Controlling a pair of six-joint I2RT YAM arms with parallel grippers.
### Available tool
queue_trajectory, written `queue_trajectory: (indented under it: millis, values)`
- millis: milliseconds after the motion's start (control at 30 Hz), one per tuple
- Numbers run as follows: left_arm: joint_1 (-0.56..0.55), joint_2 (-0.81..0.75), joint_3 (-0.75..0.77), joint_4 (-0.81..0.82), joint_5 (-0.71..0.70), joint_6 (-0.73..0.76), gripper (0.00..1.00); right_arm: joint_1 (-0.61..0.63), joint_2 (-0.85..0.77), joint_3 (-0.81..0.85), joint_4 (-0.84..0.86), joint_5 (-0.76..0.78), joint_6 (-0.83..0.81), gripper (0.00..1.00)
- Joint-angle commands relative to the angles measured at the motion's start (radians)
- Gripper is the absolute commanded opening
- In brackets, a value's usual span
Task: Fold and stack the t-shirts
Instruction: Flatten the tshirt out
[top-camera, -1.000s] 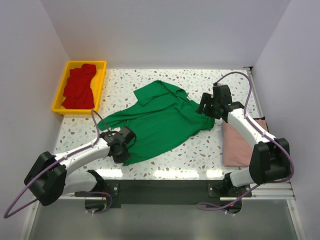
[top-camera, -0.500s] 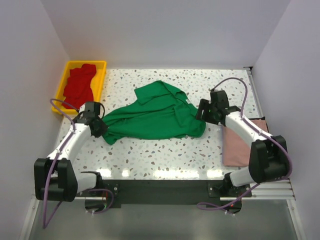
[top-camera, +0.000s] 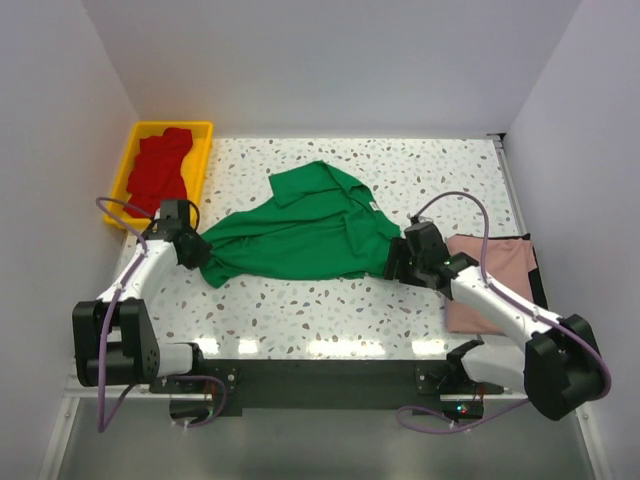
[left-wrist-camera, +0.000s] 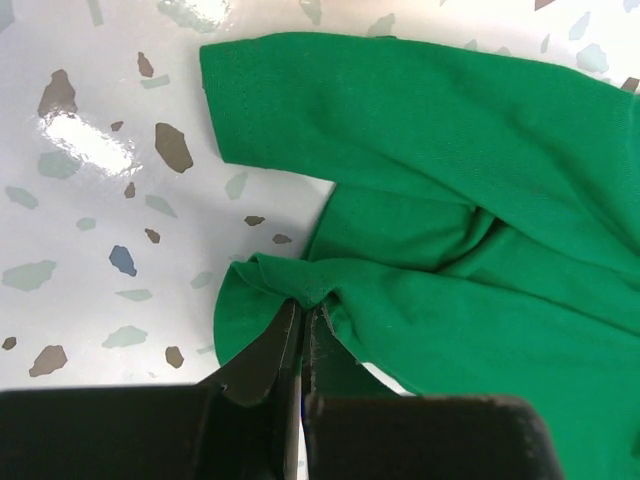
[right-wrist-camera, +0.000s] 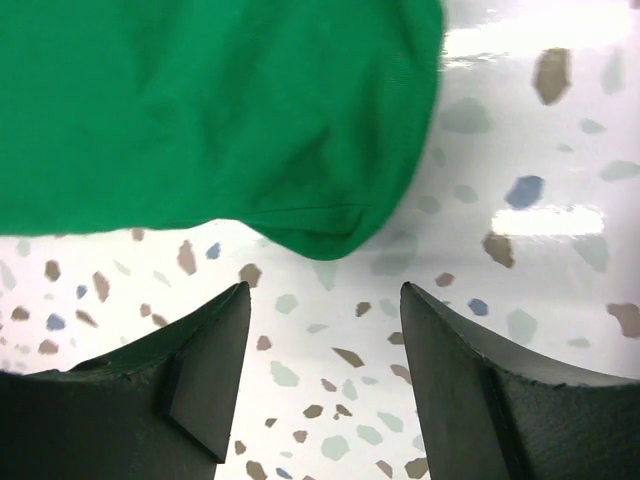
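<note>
The bright green t-shirt (top-camera: 300, 232) lies crumpled across the middle of the speckled table. My left gripper (top-camera: 198, 257) is shut on a pinched fold at its left edge (left-wrist-camera: 300, 285). My right gripper (top-camera: 393, 266) hovers open just off the shirt's lower right corner (right-wrist-camera: 320, 235), with bare table between its fingers. A dusty pink t-shirt (top-camera: 490, 280) lies flat at the right edge, partly under the right arm. Red t-shirts (top-camera: 158, 172) are piled in the yellow tray.
The yellow tray (top-camera: 205, 160) sits at the back left corner. White walls close in the table on three sides. The arm bases and a black rail run along the near edge.
The left gripper dragged the shirt's near-left edge from the table's front toward the left, bunching the cloth. The right gripper came down from the shirt's right sleeve to its lower right corner.
</note>
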Motion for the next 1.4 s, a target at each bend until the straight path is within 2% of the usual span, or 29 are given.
queue_trajectory:
  millis: [0, 100, 200, 400, 533, 633, 667, 700, 833, 1000, 1167, 1267, 1300, 1367]
  values:
    - [0.005, -0.003, 0.035, 0.05, 0.034, 0.034, 0.0, -0.002, -0.047, -0.031, 0.01, 0.134, 0.079, 0.64]
    - [0.005, -0.009, 0.038, 0.053, 0.043, 0.041, 0.0, -0.004, -0.039, -0.029, 0.036, 0.159, 0.102, 0.63]
    - [0.005, -0.01, 0.038, 0.051, 0.05, 0.052, 0.0, -0.004, 0.036, 0.015, 0.049, 0.196, 0.099, 0.6]
    - [0.005, -0.03, 0.037, 0.056, 0.068, 0.061, 0.0, -0.022, 0.159, 0.08, 0.093, 0.21, 0.094, 0.42]
    - [0.006, -0.058, 0.025, 0.059, 0.08, 0.066, 0.0, -0.025, 0.182, 0.101, 0.119, 0.251, 0.088, 0.35]
    - [0.006, -0.083, 0.014, 0.061, 0.097, 0.078, 0.0, -0.038, 0.202, 0.116, 0.132, 0.234, 0.073, 0.17]
    - [0.005, -0.089, 0.015, 0.062, 0.109, 0.084, 0.0, -0.041, 0.203, 0.133, 0.129, 0.228, 0.068, 0.04]
    - [0.005, -0.099, 0.017, 0.062, 0.114, 0.092, 0.0, -0.042, 0.197, 0.145, 0.121, 0.213, 0.062, 0.0]
    - [0.005, -0.156, 0.038, 0.045, 0.102, 0.129, 0.0, -0.044, 0.064, 0.216, 0.002, 0.228, 0.032, 0.0]
    - [0.005, -0.293, 0.143, -0.031, 0.031, 0.167, 0.0, -0.11, -0.099, 0.414, -0.173, 0.211, -0.022, 0.0]
    - [0.005, -0.414, 0.371, -0.067, 0.022, 0.15, 0.0, -0.137, -0.203, 0.685, -0.338, 0.199, -0.044, 0.0]
    - [0.005, -0.448, 0.535, -0.077, 0.02, 0.115, 0.0, -0.137, -0.234, 0.861, -0.445, 0.205, -0.061, 0.0]
    - [0.005, -0.449, 0.535, -0.079, 0.02, 0.115, 0.0, -0.137, -0.237, 0.909, -0.445, 0.211, -0.061, 0.0]
    - [0.006, -0.445, 0.629, -0.094, 0.022, 0.103, 0.0, -0.137, -0.245, 1.047, -0.5, 0.225, -0.076, 0.0]
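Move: The left gripper, some 3 cm above the table, already pinches the green t-shirt's left end; its lift point is about 33 cm straight above, and the yellow bin lies roughly 18 cm ahead and 9 cm left, about level in height. The t-shirt's near right corner is some 38 cm to this gripper's right and 1 cm back. From the open right gripper that corner is about 4 cm ahead, 1 cm right and 3 cm down; the folded pink shirt lies around 20 cm right, 3 cm back. Keep the left gripper shut on the green t-shirt while you dip the right one a couple of centimetres, slide it about 5 cm forward and slightly right onto the near right corner, and close it there. Then raise both hands fast and nearly straight up, over 30 cm, easing the right one a little back and rightward and tipping both sets of fingers 40 to 50 degrees up towards forward. ##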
